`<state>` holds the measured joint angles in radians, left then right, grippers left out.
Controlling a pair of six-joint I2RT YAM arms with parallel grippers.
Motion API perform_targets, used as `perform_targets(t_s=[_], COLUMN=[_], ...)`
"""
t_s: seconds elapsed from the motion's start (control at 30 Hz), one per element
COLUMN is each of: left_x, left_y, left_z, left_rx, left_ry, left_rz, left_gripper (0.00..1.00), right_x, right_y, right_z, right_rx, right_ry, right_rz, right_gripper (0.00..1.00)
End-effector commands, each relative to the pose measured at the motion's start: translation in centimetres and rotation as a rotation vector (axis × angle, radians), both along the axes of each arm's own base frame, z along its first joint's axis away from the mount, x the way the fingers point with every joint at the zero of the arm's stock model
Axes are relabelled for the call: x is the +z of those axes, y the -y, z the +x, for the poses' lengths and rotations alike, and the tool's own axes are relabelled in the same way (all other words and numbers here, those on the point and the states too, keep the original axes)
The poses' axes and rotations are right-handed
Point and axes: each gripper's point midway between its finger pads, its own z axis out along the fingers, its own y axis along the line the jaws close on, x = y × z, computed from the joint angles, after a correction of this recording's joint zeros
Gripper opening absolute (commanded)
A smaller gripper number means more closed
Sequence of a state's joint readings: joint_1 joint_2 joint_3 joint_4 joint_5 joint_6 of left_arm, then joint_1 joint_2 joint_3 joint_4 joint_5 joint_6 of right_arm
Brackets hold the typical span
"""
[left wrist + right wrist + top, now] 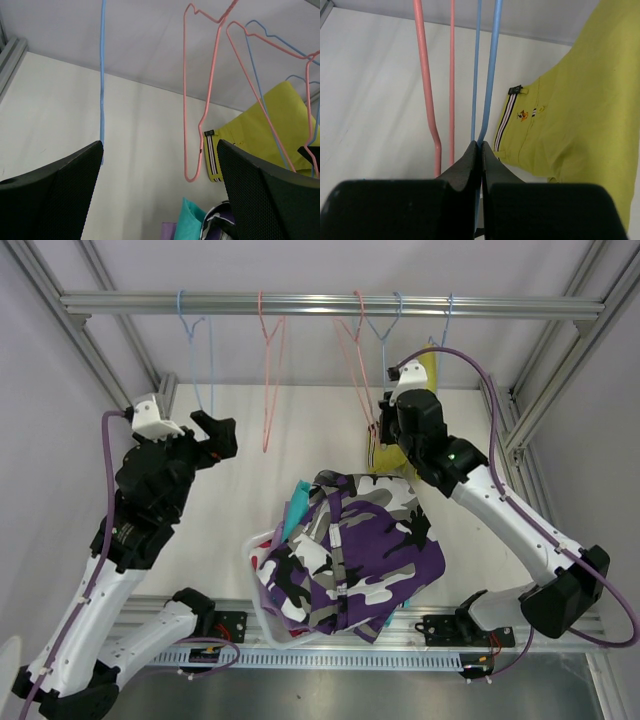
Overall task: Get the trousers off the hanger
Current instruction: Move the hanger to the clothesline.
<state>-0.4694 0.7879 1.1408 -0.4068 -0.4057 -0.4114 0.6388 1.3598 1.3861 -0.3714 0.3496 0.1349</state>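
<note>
The mustard yellow trousers [580, 110] with a striped side band hang at the back right, partly behind my right arm [425, 365]. My right gripper [481, 146] is shut on the thin wire of a blue hanger [492, 75], just left of the yellow cloth. It sits high under the rail [385, 425]. My left gripper [160, 190] is open with nothing between its fingers. It is held up at the left [215, 435], next to an empty blue hanger [102, 100]. The yellow trousers [265, 125] show at the left wrist view's right side.
A white basket [262, 540] at the table's near middle holds camouflage shorts [360, 550] on top, with teal [192, 220] and lilac [170, 231] cloth beside them. Empty pink hangers [270, 370] [422, 75] dangle from the metal rail [330, 305]. Frame posts stand on both sides.
</note>
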Motion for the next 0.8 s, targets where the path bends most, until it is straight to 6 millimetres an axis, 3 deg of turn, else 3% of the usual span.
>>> perform_targets(t_s=[0.0,0.17,0.43,0.77], left_x=[1.3,1.4,1.3,1.3], left_y=[-0.7,-1.1,-1.3,-1.9], left_z=[-0.4,-0.4,-0.3,-0.4], left_rx=[0.012,0.020,0.018,0.034], left_ry=[0.037,0.040,0.031,0.032], left_rz=[-0.039,-0.050,-0.081,-0.089], left_gripper=[0.99,1.00,1.00,0.99], right_x=[1.7,1.5,2.0,0.9], right_y=[-1.3,-3.2,-7.8,-12.9], right_z=[0.4,0.7,1.1,2.0], right_rx=[0.026,0.050,0.109,0.162], right_ry=[0.025,0.018,0.024,0.011], right_rz=[0.042,0.038,0.047,0.043], right_gripper=[0.00,0.00,0.00,0.00])
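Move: The right fingers are already shut on the blue hanger's wire, and the left pink hanger, beside which there is free clothesline, hangs about 22 cm to their left, some 5 cm ahead and 5 cm higher. The near pink hanger is roughly 3 cm to this hand's left and 3 cm ahead; the yellow trousers hang about 7 cm to its right and 6 cm ahead. From the idle left hand the left pink hanger is some 15 cm ahead and 10 cm to the right, about level in height. Keeping its pinch on the blue hanger's wire, the right hand starts gently, then sweeps left about 11 cm below the clothesline, away from the yellow trousers and towards the left pink hanger, at almost constant height. The wrist turns some 10 degrees counter-clockwise along the way, and the hand ends with its left finger against the near pink hanger, taking that one leftward too. ##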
